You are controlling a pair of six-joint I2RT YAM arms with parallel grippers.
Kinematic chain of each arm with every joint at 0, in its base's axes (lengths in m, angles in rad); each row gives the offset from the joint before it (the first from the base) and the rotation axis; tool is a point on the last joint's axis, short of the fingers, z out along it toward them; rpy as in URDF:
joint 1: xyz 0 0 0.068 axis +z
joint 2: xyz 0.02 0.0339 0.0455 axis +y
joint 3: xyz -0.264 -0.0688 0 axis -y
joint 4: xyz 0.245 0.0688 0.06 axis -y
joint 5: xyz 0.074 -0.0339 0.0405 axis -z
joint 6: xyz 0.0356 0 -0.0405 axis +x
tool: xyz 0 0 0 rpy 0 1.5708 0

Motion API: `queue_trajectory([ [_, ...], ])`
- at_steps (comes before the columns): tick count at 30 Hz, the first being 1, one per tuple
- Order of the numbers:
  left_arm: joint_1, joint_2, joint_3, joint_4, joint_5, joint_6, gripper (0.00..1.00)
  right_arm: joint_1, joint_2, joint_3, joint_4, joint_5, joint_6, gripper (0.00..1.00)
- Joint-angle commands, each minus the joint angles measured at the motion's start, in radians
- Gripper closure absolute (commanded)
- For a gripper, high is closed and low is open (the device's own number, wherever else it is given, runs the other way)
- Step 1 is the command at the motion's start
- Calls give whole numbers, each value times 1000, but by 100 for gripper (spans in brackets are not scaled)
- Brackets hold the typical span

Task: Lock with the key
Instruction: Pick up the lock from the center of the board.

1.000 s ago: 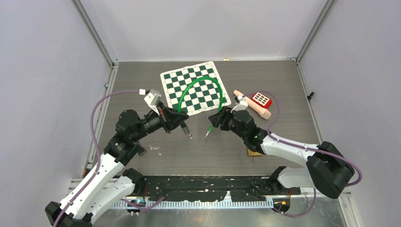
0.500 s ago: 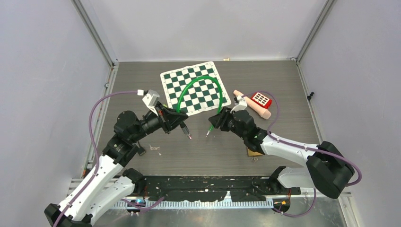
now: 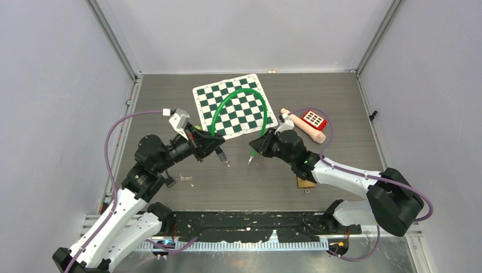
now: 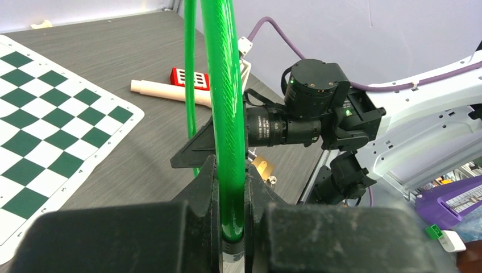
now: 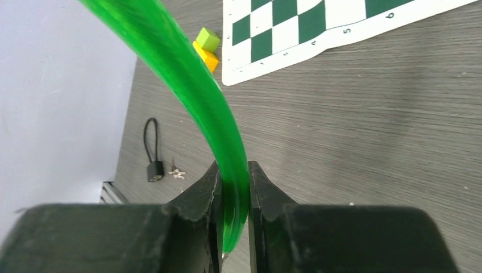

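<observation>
A green cable [image 3: 239,99] arches over the table between my two grippers. My left gripper [image 3: 219,149] is shut on one end of the cable [image 4: 226,114], which runs up between the pads [image 4: 230,170]. My right gripper [image 3: 257,147] is shut on the other end [image 5: 224,136], the jaws pinching it near the tip [image 5: 233,170]. A brass padlock [image 3: 307,182] lies on the table by the right arm, and is also visible in the left wrist view [image 4: 262,166]. Small silver keys [image 3: 185,178] lie on the table near the left arm [image 5: 177,173].
A green-and-white chessboard mat [image 3: 233,105] lies at the back. A red keypad-like item [image 3: 314,119] and a beige wooden rod [image 3: 304,128] sit at the right. A black tag with a cord loop [image 5: 153,169] lies near the keys. Yellow and green blocks [image 5: 206,45] sit by the mat.
The right gripper's jaws have closed onto the cable end. The left arm has drifted slightly left, still holding its end.
</observation>
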Motion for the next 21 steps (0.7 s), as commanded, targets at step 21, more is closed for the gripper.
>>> queue_trajectory([
  [21, -4, 37, -174, 674, 331, -141, 100, 306, -330, 192, 205, 174, -279, 95],
])
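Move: From the right hand, which grips the green cable near its plug end, the lock barrel hanging under the left fingers lies about 11 cm to the left, 7 cm back and 13 cm higher. Below that hand, some 13 to 14 cm down on the table, the padlock is 17 cm right and 6 cm back, and the chessboard's middle 26 cm ahead and 7 cm left. From the left hand, the plug end is roughly 10 cm right, 4 cm ahead and 21 cm below. Upward and increasingly back, with a late drift left, the right hand carries the cable's plug end about 17 cm up towards the lock barrel, its fingers tipping up some 20 degrees and its left side rising. The left hand keeps the barrel end pinched, easing about 2 cm right and back, and late turns clockwise some 10 degrees. Both grips stay as they were. ##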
